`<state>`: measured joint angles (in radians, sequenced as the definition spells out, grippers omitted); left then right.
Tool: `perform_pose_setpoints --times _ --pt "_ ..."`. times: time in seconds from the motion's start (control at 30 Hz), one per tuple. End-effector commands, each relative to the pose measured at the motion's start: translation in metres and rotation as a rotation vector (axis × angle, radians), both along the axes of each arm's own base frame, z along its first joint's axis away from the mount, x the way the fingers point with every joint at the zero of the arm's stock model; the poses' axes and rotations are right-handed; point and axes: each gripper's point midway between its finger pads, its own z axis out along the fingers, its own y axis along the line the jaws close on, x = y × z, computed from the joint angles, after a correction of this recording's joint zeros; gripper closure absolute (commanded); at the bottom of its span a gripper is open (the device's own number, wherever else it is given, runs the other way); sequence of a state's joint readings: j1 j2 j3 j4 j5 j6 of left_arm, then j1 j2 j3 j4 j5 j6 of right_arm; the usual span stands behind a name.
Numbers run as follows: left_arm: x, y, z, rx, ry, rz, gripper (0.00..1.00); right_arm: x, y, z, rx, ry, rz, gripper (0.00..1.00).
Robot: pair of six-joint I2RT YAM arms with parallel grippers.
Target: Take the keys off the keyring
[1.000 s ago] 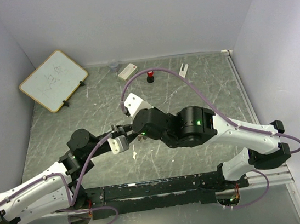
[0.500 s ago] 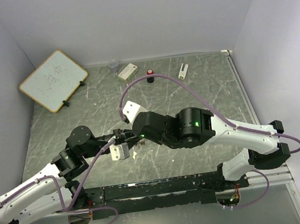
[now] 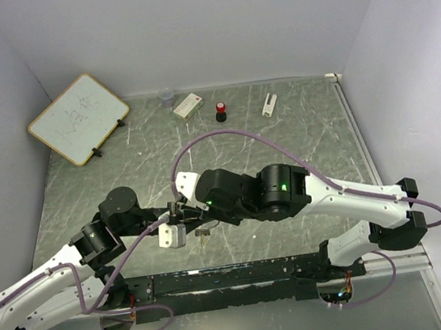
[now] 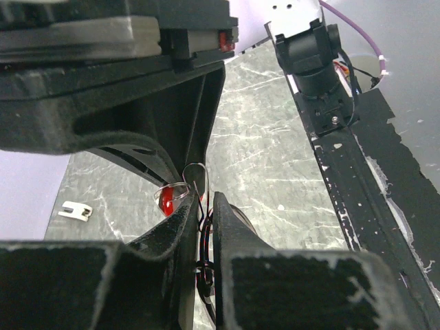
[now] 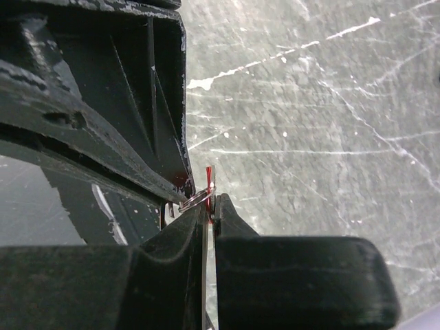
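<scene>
My two grippers meet high over the near middle of the table. In the right wrist view the right gripper [image 5: 210,203] is shut on the thin red head of a key [image 5: 208,177]. The silver keyring [image 5: 196,199] runs from that key to the left gripper's black body beside it. In the left wrist view the left gripper [image 4: 205,201] is nearly shut on the keyring [image 4: 180,187], edge-on between its fingers, and the red key head [image 4: 165,201] shows just beyond. From above, the left gripper [image 3: 173,221] [image 3: 185,211] and right gripper touch, and a small key [image 3: 204,234] hangs below them.
A whiteboard [image 3: 78,119] leans at the back left. Along the back stand a clear cup [image 3: 167,97], a white box [image 3: 187,105], a red-topped black knob [image 3: 220,114] and a white clip [image 3: 269,104]. A black rail [image 3: 235,275] runs along the near edge.
Both grippers have moved together to the left and toward the near edge, still joined at the ring. The right arm's purple cable has swung down off the knob.
</scene>
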<state>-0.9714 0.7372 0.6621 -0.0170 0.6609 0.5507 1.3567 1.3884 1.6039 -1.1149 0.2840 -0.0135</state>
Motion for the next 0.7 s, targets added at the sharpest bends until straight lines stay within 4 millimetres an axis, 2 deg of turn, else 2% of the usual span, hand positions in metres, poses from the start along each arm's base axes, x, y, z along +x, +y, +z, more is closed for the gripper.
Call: perform_pose_setpoints --times 0.0,0.2,0.37,0.43,0.53,0.67 --pt "-0.036 0.003 0.057 -0.175 -0.129 -0.178 0.93 0.016 0.034 0.015 0.164 -0.018 0.051 1.00" --pt "-0.041 0.004 0.064 -0.222 -0.150 -0.202 0.93 0.030 0.043 0.005 0.234 0.028 0.083 1.00" --pt "-0.043 -0.002 0.062 -0.213 -0.140 -0.239 0.93 0.060 0.043 -0.009 0.239 0.034 0.018 1.00" --pt "-0.040 -0.003 0.059 -0.202 -0.131 -0.228 0.93 0.077 0.036 -0.006 0.253 0.000 -0.048 1.00" --pt "-0.034 -0.003 0.056 -0.189 -0.123 -0.190 0.93 0.106 0.016 0.014 0.314 -0.084 -0.171 1.00" --pt "-0.026 -0.002 0.054 -0.186 -0.113 -0.136 0.93 0.150 -0.026 0.032 0.364 -0.203 -0.417 1.00"
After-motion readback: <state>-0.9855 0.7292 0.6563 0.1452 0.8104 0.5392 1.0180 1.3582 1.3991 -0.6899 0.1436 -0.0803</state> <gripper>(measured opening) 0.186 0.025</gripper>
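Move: Between the two pairs of shut fingers the parts are still linked: the left hand grips the keyring, whose wire loop sticks out about 2 cm to its right; the right hand grips the red tag by its small ring. That loop lies roughly 3 cm back from the right fingers, level sideways and in height. From the left fingers the red tag is some 3 cm ahead and 2 cm right, and the yellow tag hangs about 6 cm below, 2 cm back and 1 cm left. Pulling the red tag off the keyring, the right hand eases left at first, then sweeps forward about 11 cm away from the left hand, dipping a couple of centimetres before partly rising again. The left hand holds against this, then goes up and back some 3 cm each way, tilting slightly. Both grippers keep their grip throughout. ##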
